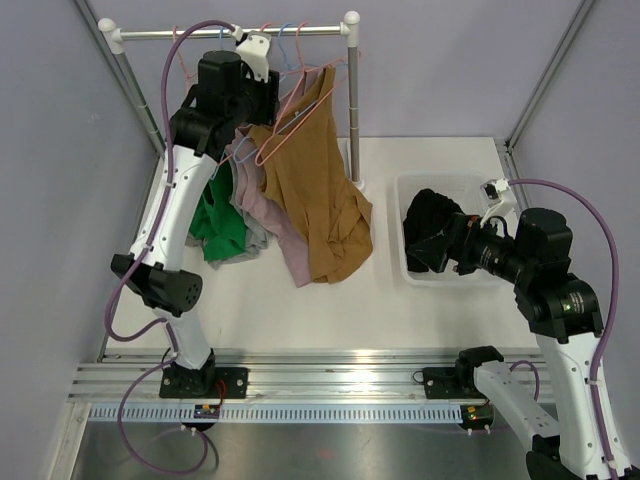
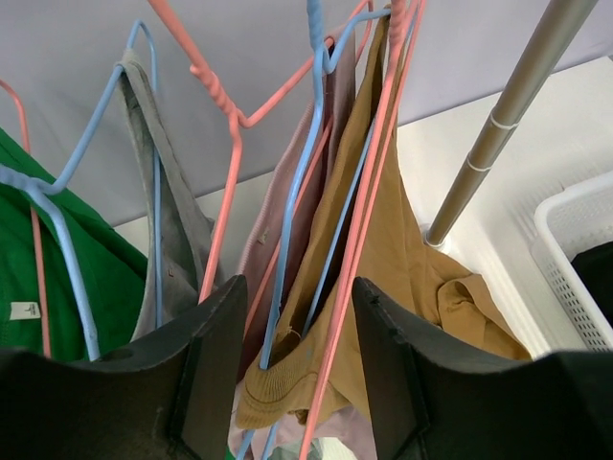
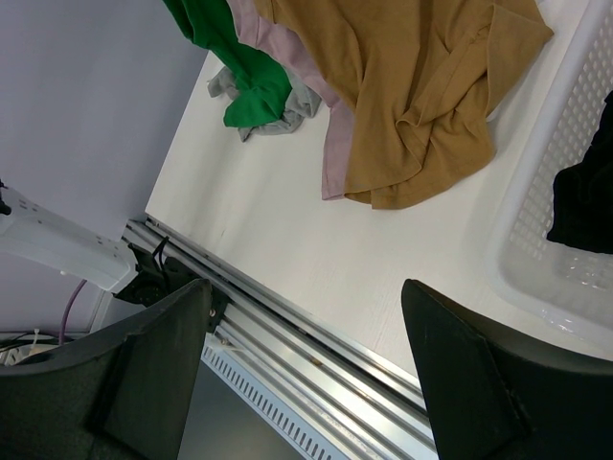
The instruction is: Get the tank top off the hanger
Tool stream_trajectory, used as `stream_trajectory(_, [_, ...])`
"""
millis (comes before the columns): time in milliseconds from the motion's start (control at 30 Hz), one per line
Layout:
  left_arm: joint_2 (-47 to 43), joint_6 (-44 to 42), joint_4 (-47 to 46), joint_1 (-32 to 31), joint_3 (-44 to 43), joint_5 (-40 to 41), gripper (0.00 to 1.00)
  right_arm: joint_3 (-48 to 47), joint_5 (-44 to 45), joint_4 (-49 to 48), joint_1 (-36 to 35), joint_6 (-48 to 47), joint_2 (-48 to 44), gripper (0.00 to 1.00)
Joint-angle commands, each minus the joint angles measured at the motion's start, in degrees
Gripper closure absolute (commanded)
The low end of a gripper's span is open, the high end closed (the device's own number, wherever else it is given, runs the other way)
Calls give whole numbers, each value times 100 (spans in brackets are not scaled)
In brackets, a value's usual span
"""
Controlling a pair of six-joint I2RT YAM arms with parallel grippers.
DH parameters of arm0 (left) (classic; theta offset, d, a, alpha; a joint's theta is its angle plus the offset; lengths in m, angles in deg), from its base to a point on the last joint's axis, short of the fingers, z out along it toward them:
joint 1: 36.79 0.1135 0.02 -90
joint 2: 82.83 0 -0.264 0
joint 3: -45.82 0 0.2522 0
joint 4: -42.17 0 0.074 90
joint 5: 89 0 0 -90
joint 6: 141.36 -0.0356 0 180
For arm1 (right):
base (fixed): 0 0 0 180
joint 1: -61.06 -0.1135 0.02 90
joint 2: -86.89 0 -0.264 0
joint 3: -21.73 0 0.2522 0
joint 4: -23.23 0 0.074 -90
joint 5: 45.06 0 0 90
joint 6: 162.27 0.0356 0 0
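Note:
The brown tank top point(image 1: 320, 200) hangs on the rack from a blue wire hanger, its hem bunched on the table. My left gripper point(image 1: 262, 100) is raised at the hangers. In the left wrist view its open jaws point(image 2: 299, 287) straddle a pink hanger point(image 2: 369, 220), the blue hanger point(image 2: 297, 211) and a folded strap of the tank top point(image 2: 402, 259), with gaps on both sides. My right gripper point(image 1: 432, 250) hovers open and empty point(image 3: 306, 287) over the table's right side. The tank top point(image 3: 412, 86) shows at the top of its view.
A rail point(image 1: 230, 33) on a post point(image 1: 352, 100) carries green point(image 1: 220, 220), mauve point(image 1: 265, 210) and grey point(image 2: 172, 230) garments on other hangers. A white basket point(image 1: 400, 230) at the right holds a black garment point(image 1: 430, 215). Metal tracks run along the near edge point(image 3: 316, 335).

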Motion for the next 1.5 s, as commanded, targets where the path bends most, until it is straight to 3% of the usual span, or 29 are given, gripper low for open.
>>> stream_trajectory(0, [175,-57,-70,116,-320,-140,51,-204,-191,-182,20,50,-35,13])
stream_trajectory(233, [385,-5,-70,221,-391,-335,54,-222,-218,-164,11,58,-71,13])
stream_trajectory(333, [447,22,-61,230,-444,-414,65,-204,-218,-173,11,58,-79,13])
stream_trajectory(367, [482,57,-70,230,-487,-431,77,-196,-218,-173,20,58,-80,13])
stream_trajectory(400, [491,83,-52,221,-505,-458,81,-195,-218,-173,11,58,-88,13])
stream_trajectory(567, [421,189,-96,143,-576,-415,89,-187,-209,-164,11,50,-88,13])
stream_trajectory(633, [316,415,-114,29,-593,-152,100,-187,-209,-164,11,41,-88,13])
stream_trajectory(1033, [-448,1321,-342,-473,-672,1448,100,-231,-261,-120,11,32,-211,13])
stream_trajectory(1200, [-616,1770,-325,-596,-646,1502,100,-283,-279,-76,11,23,-255,13])
stream_trajectory(1467, [-888,1788,61,-1036,-804,2117,100,-476,-288,91,20,-65,-255,13])
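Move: The blue hanger carrying the brown tank top has its near arm almost between the left hand's open fingers, about 2 cm ahead and 3 cm below. The empty pink hanger is some 4 cm ahead and 4 cm to the right, about level in height. The brown tank top's middle hangs roughly 8 cm right, 2 cm ahead and 22 cm below. From the right hand, the blue hanger's near arm lies around 30 cm ahead, 37 cm left and 5 cm higher. Forward and down by about 3 cm each, the left hand dips to the near arm of the blue hanger and shuts its half-open fingers on it, easing back and right. Keeping the pinch, it then draws back and climbs some 10 cm, rolling its left side down about 15 degrees and turning roughly 10 degrees counter-clockwise. ##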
